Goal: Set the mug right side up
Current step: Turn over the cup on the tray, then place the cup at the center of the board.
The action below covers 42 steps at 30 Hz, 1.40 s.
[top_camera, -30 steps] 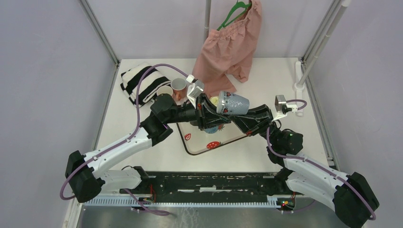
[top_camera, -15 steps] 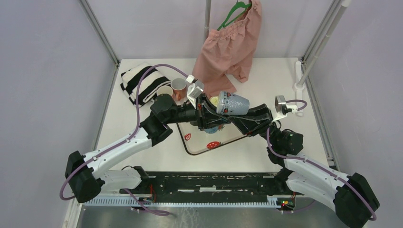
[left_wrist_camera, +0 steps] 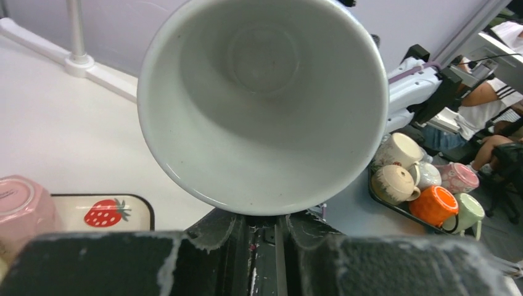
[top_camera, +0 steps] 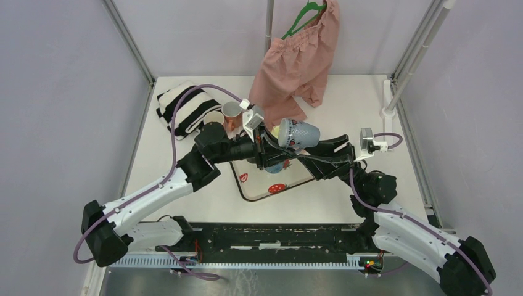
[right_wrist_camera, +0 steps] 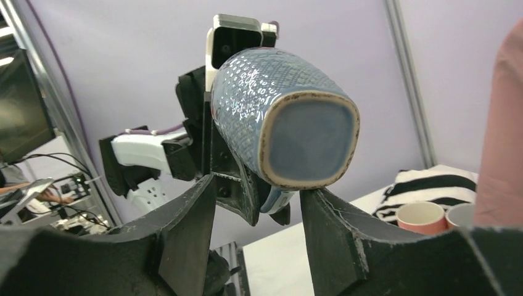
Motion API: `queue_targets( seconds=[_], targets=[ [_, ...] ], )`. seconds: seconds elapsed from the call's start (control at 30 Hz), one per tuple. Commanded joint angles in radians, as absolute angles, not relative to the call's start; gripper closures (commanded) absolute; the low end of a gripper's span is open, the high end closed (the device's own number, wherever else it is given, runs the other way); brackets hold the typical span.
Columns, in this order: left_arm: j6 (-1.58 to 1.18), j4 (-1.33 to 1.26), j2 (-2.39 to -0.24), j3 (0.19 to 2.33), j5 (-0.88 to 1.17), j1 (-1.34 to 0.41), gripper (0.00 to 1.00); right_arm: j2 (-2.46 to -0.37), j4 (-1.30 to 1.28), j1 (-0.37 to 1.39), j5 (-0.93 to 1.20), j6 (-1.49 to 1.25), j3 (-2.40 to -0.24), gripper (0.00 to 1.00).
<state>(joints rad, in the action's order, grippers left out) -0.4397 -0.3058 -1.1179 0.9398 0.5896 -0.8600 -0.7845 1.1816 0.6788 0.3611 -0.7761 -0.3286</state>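
Note:
The mug (top_camera: 297,133) is blue-grey with a dotted texture. It hangs on its side in the air above the tray. My left gripper (top_camera: 273,142) is shut on the mug's handle (right_wrist_camera: 279,200). In the left wrist view the mug's white inside (left_wrist_camera: 265,105) faces the camera, just above the left gripper (left_wrist_camera: 266,219). In the right wrist view the mug's base (right_wrist_camera: 308,139) faces me. My right gripper (right_wrist_camera: 258,188) is open, its fingers spread apart just below the mug, one tip close under the base. From above, the right gripper (top_camera: 306,156) sits to the mug's near right.
A strawberry-print tray (top_camera: 247,185) lies under the grippers with another mug (top_camera: 275,166) on it. Two pink and cream cups (top_camera: 232,111) stand by a striped cloth (top_camera: 182,105) at the back left. Pink shorts (top_camera: 296,61) hang on a hanger from a pole at the back.
My right gripper has opened off the mug and dropped back a little. The left gripper has kept its hold and shifted the mug slightly left.

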Motion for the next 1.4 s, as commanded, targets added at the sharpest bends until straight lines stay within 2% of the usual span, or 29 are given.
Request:
queue_targets(
  seconds=[0.0, 0.4, 0.73, 1.1, 1.23, 1.37],
  targets=[
    [-0.358, -0.266, -1.071, 0.996, 0.494, -0.858, 0.98, -0.733, 1.107, 0.683, 0.303, -0.703, -0.311, 0.42],
    [-0.269, -0.079, -1.02, 1.014, 0.291, -0.812, 0.98, -0.661, 0.972, 0.684, 0.195, -0.682, -0.268, 0.4],
    [-0.249, 0.066, -0.877, 0.937, -0.032, -0.781, 0.98, -0.662, 0.947, 0.684, 0.159, -0.682, -0.257, 0.4],
    [-0.323, 0.151, -0.807, 0.896, -0.057, -0.575, 0.98, -0.694, 0.959, 0.683, 0.174, -0.697, -0.265, 0.4],
    [-0.34, 0.221, -0.801, 0.899, -0.142, -0.524, 0.98, -0.691, 0.951, 0.683, 0.168, -0.696, -0.265, 0.4],
    [-0.369, 0.335, -0.823, 0.911, -0.335, -0.518, 0.98, -0.694, 0.95, 0.683, 0.169, -0.696, -0.262, 0.4]
  ],
)
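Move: The left hand already holds the small grey mug by its handle, lying on its side. The upright pink mug by the cloth is about 25 cm ahead of that hand, 25 cm to its left and 23 cm below. The upright orange mug stands about 28 cm ahead and 19 cm left, the striped cloth some 28 cm ahead and 36 cm left, the tray's black mug 12 cm ahead and 11 cm left. From the right hand, already open, the pink mug is about 25 cm ahead, 28 cm left and 23 cm below. Keeping its pinch on the grey mug's handle, the left hand carries it about 20 cm left and 12 cm forward towards the upright mugs, sinking some 6 cm. It eases forward and down first, then sweeps left, swinging counter-clockwise about 60 degrees until its fingers point forward and slightly down. The right hand, staying open, sinks about 5 cm and drifts forward, without the mug. ##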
